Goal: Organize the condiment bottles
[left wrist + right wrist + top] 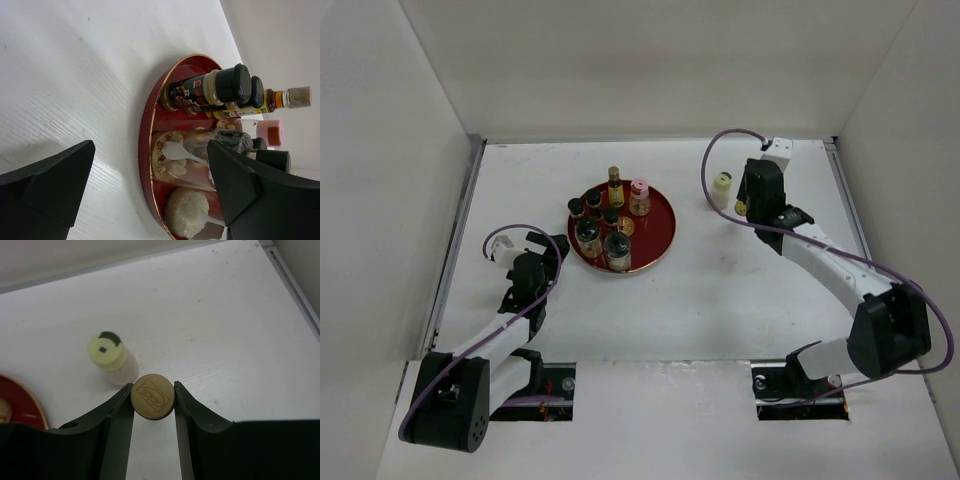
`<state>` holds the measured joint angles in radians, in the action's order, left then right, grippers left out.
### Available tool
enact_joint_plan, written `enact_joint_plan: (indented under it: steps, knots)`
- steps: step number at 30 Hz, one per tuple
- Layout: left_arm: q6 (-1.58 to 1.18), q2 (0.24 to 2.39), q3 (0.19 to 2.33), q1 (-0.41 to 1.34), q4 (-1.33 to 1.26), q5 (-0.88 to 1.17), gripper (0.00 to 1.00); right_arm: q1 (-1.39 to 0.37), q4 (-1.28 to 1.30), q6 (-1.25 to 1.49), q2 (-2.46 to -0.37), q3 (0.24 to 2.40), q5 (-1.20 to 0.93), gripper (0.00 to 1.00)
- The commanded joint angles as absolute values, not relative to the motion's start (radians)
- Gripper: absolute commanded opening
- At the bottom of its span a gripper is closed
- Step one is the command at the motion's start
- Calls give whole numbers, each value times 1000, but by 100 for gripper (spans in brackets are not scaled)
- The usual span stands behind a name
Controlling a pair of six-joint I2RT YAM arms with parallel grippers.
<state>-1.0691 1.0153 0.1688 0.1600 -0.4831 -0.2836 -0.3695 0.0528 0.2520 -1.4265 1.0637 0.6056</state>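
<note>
The round red tray (666,238) holds several condiment bottles: an amber one with a gold cap (615,183), a pink-capped jar (639,195) and dark black-capped ones (588,232). A cream bottle (722,187) stands alone on the table right of the tray; it also shows in the right wrist view (108,354). My right gripper (745,207) is shut on a gold-capped bottle (152,396) right beside the cream bottle. My left gripper (552,248) is open and empty at the tray's left rim (148,131), facing a black-capped bottle (220,88) and two clear jars (182,156).
White walls enclose the table on the left, back and right. A metal strip (292,282) runs along the right edge. The tray's red rim (31,401) shows at the left of the right wrist view.
</note>
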Motion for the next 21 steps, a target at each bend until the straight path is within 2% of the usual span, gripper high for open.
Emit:
enact_joint_plan:
  steps: [1,7,15,21]
  knots:
    - [-1062,983,179,157,-532,-287,100,-465,-9,267,-1338,1029,647,30]
    - [-1060,953,170,156,-525,-301,100,-657,-34,316,-1367,1083,606,29]
    - [-1060,951,172,154,-523,-287,100,-827,-170,310,-1613,1238,554,28]
    - [-1060,966,173,156,-525,-296,100,-867,-184,293,-1781,1368,552,29]
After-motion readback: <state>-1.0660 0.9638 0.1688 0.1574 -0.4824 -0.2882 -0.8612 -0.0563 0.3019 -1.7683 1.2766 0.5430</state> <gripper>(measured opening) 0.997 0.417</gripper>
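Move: About 28 cm to the right hand's left, 3 cm back and 20 cm below lies the open right-hand part of the red tray, where the held gold-capped bottle is headed. Around that spot, the pink-capped jar stands about 29 cm left and 5 cm ahead of the hand, the big clear jar 35 cm left and 13 cm back. The pale-capped shaker is 6 cm left, 8 cm ahead. From the left hand the spot is some 25 cm right, 8 cm ahead. Swinging left by about 27 cm, the right hand carries the gold-capped bottle, still pinched by its cap, from the far right of the table to over the tray's open right side, just nearer the base than the pink-capped jar. It draws back some 4 cm and rises slightly at first, then sinks steadily while turning about 30 degrees counter-clockwise, grip unchanged. ##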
